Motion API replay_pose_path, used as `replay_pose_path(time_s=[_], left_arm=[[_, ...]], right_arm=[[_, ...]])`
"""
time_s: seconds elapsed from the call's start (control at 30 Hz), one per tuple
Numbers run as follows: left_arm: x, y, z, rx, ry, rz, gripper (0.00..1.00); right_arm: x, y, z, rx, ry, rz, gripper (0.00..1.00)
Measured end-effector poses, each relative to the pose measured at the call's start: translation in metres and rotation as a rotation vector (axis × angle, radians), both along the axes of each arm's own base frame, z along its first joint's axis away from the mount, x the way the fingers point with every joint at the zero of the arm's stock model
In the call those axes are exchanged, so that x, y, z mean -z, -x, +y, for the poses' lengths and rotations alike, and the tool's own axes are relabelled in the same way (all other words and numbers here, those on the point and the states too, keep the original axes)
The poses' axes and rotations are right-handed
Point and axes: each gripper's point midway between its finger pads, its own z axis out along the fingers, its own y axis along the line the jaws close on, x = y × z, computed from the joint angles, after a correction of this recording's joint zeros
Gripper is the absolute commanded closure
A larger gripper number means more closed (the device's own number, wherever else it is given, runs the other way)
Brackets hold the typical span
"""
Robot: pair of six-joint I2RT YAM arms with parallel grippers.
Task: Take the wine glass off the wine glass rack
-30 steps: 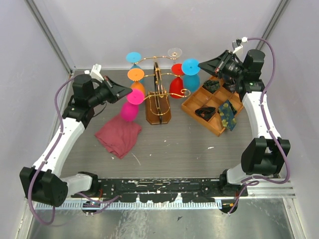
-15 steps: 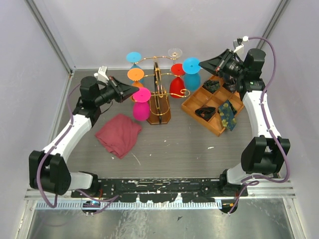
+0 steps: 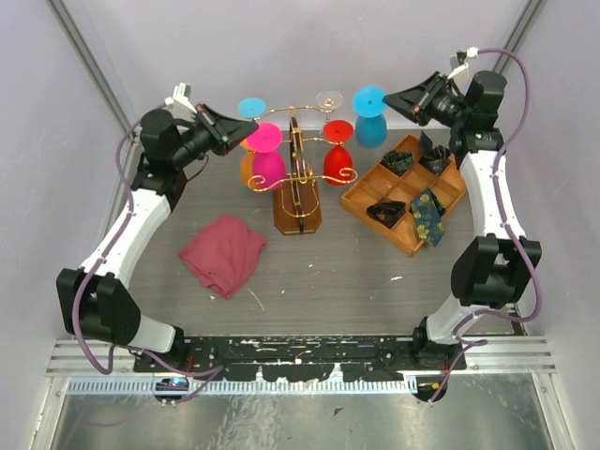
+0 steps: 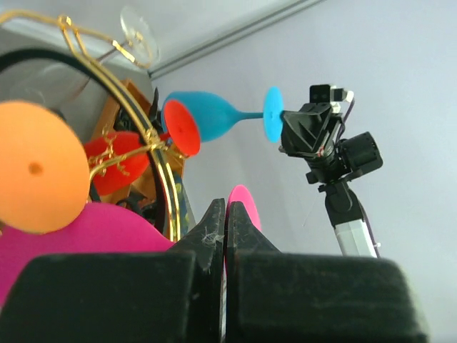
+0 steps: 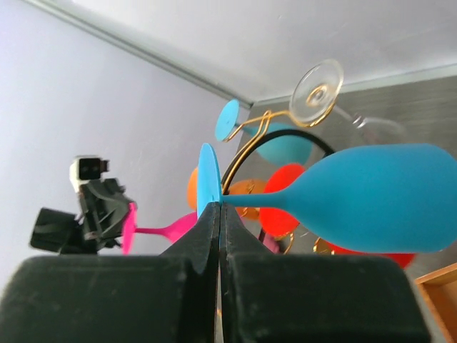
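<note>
The wine glass rack [image 3: 297, 208] stands mid-table, with a wooden base and gold wire arms [image 4: 107, 78]. My left gripper [image 3: 240, 132] is shut on the flat foot [image 4: 243, 205] of a pink wine glass [image 3: 268, 169], held upside down just left of the rack. My right gripper [image 3: 390, 97] is shut on the foot [image 5: 208, 179] of a blue wine glass [image 3: 370, 129], held in the air right of the rack, clear of its arms. Still hanging on the rack are an orange glass [image 4: 36, 179], a red glass [image 3: 337, 159], a clear glass [image 5: 318, 86] and a second blue glass [image 3: 249, 108].
A compartmented wooden tray [image 3: 377, 226] with dark items and a patterned cloth lies right of the rack. A crumpled maroon cloth [image 3: 223, 253] lies front left. The enclosure walls stand close behind both raised arms.
My left arm has carried the pink glass up and toward the back, beside the rack's top. My right arm has lifted the blue glass higher and away from the rack.
</note>
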Motion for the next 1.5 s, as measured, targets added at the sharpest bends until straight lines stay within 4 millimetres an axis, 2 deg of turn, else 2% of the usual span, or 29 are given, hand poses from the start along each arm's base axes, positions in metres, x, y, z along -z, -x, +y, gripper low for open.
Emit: replay_pose_path(time_s=[0.13, 0.27, 0.4, 0.57, 0.83, 0.97, 1.1, 1.23, 1.5], left_arm=[[-0.021, -0.005, 0.012, -0.028, -0.003, -0.035, 1.00], [-0.025, -0.007, 0.021, -0.050, -0.011, -0.019, 1.00], [-0.026, -0.002, 0.024, -0.052, -0.009, -0.003, 1.00], [-0.039, 0.015, 0.027, -0.054, 0.014, -0.014, 1.00], [-0.100, 0.065, 0.043, -0.076, 0.052, -0.143, 1.00], [-0.114, 0.080, 0.051, -0.089, 0.069, -0.170, 1.00], [-0.110, 0.080, 0.061, -0.129, 0.037, -0.150, 1.00], [-0.096, 0.074, 0.077, -0.212, -0.061, -0.121, 1.00], [-0.050, 0.068, 0.122, -0.415, -0.345, -0.021, 1.00]], right_arm=[[-0.001, -0.012, -0.018, 0.056, 0.046, -0.009, 0.99], [-0.003, -0.012, -0.034, 0.111, 0.113, -0.021, 0.99], [0.005, -0.005, -0.048, 0.172, 0.191, 0.004, 0.99], [0.006, 0.017, -0.059, 0.238, 0.294, 0.024, 0.99], [-0.013, 0.069, -0.067, 0.318, 0.408, -0.020, 0.99], [-0.013, 0.087, -0.065, 0.321, 0.428, -0.026, 1.00], [-0.003, 0.095, -0.060, 0.309, 0.454, 0.005, 0.99], [0.009, 0.104, -0.049, 0.291, 0.509, 0.038, 0.99], [0.026, 0.152, -0.012, 0.256, 0.708, 0.061, 0.99]])
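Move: The left hand holds the pink glass by its foot, its middle some 3 cm right and 9 cm below; the orange glass sits about 15 cm down, 1 cm back and 1 cm right, the rack's middle 1 cm back, 9 cm right. The right hand pinches the blue glass likewise, 3 cm left and 9 cm below; the rack lies 17 cm left, 7 cm back, the wooden organizer 6 cm back, 11 cm right, 30 cm below. Both keep pinching: left lifts back, swings 12 cm left from the rack; right draws 15 cm back, rolling. ##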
